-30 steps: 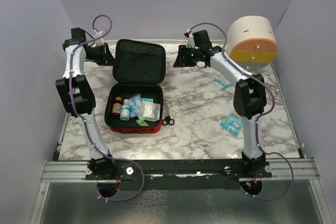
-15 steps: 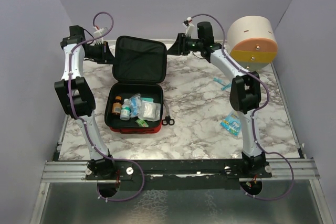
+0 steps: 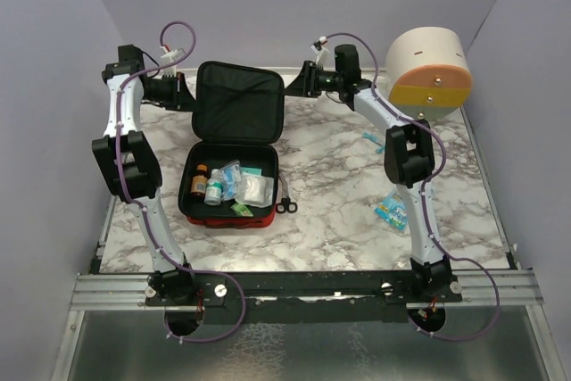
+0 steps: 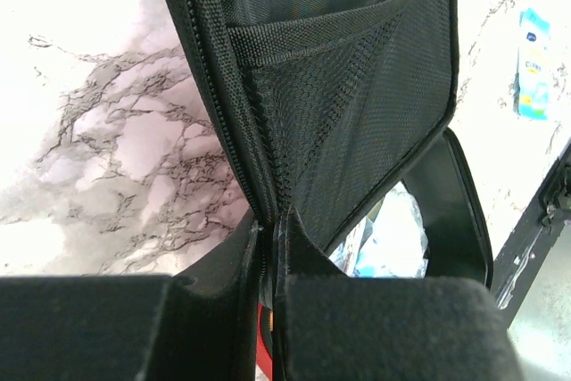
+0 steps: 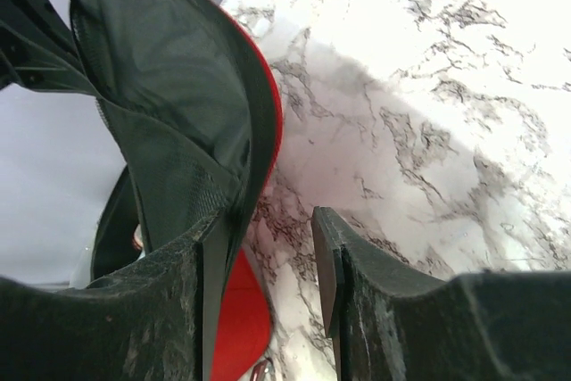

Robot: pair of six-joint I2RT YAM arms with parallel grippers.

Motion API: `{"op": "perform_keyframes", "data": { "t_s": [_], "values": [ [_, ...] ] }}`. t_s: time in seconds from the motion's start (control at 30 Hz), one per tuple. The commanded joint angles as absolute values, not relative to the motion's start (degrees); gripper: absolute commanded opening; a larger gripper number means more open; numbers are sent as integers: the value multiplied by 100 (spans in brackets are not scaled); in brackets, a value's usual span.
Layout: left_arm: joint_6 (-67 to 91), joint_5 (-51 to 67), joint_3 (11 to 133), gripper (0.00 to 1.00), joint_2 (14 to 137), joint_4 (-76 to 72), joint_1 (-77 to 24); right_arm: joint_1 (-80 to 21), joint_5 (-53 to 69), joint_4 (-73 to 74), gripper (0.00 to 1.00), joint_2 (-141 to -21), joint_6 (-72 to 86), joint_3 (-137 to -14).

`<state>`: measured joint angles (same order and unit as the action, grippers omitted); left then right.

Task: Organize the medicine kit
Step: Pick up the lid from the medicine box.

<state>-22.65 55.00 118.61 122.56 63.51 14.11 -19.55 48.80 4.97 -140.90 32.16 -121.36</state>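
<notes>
The medicine kit point(image 3: 227, 219) lies open at mid-left, red outside and black inside, its lid point(image 3: 239, 104) standing up at the back. Small bottles point(image 3: 205, 185) and clear packets point(image 3: 250, 186) fill the base. My left gripper point(image 3: 188, 95) is shut on the lid's left zippered edge point(image 4: 241, 122), with the mesh pocket point(image 4: 357, 86) beyond it. My right gripper point(image 3: 291, 89) is open at the lid's right edge. In the right wrist view the lid point(image 5: 169, 86) lies against my left finger, and marble shows across the rest of the gap of my right gripper point(image 5: 268, 243).
Black scissors point(image 3: 285, 205) lie by the kit's right front corner. A round cream, orange and yellow container point(image 3: 428, 64) stands at the back right. A blue packet point(image 3: 393, 209) and a small blue item point(image 3: 379, 140) lie on the marble table point(image 3: 339, 185) to the right.
My right gripper has swung left and up to the lid's right edge. The left gripper and the lid have moved up slightly.
</notes>
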Motion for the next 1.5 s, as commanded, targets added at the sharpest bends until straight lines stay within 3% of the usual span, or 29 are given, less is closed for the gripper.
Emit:
{"op": "perform_keyframes", "data": {
  "t_s": [0.0, 0.23, 0.27, 0.37, 0.4, 0.5, 0.53, 0.57, 0.67, 0.73, 0.87, 1.07, 1.47],
  "values": [
    [-2598, 5960, 12085, 0, 11908, 6902, 1289, -1995, 5157, -23, 43, -14097, 3410, -12401],
    [-2793, 5933, 12093, 0, 11986, 7110, 1215, -1993, 5375, -298, 40, -14120, 3607, -12328],
    [-2802, 5933, 12094, 0, 11987, 7111, 1205, -1995, 5401, -303, 35, -14130, 3624, -12342],
    [-2789, 5941, 12139, 0, 12005, 7110, 1203, -1994, 5506, -365, 7, -14176, 3675, -12353],
    [-2774, 5934, 12175, 0, 12034, 7110, 1196, -1995, 5532, -395, 1, -14172, 3693, -12343],
    [-2692, 5791, 12392, 2, 12162, 7106, 1200, -1995, 5508, -530, 1, -14085, 3696, -12274],
    [-2651, 5686, 12531, 10, 12222, 7098, 1203, -1995, 5493, -574, 1, -14051, 3690, -12270],
    [-2559, 5577, 12715, 23, 12290, 7070, 1207, -1991, 5485, -612, 1, -14035, 3671, -12293],
    [-2166, 5436, 13293, 71, 12444, 6839, 1300, -1995, 5513, -683, 1, -14012, 3599, -12453],
    [-1932, 5390, 13698, 89, 12530, 6671, 1351, -1995, 5535, -698, 1, -13997, 3547, -12548],
    [-1738, 5381, 14337, 91, 12713, 6571, 1371, -1990, 5600, -807, 1, -13888, 3478, -12589],
    [-1720, 5293, 14335, 91, 12649, 6324, 1371, -2041, 5733, -902, 1, -13578, 3097, -12464],
    [-2395, 5407, 13817, 87, 11946, 6277, 1362, -2584, 5409, 823, 1, -12649, 1118, -12169]
  ]
}}
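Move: The right hand's open fingers straddle the lid's right edge, which lies about 1 cm back of the hand point and 1 cm left; from there the medicine box is some 20 cm back, 16 cm left and 11 cm lower, the scissors about 23 cm back, 1 cm left and 14 cm down. The left hand still pinches the lid's left edge right at its hand point, with the medicine box roughly 17 cm back, 10 cm right and 14 cm below. Right fingers pinch the lid's right edge, rising about 11 cm; left opens, lets go and rises roughly 9. ##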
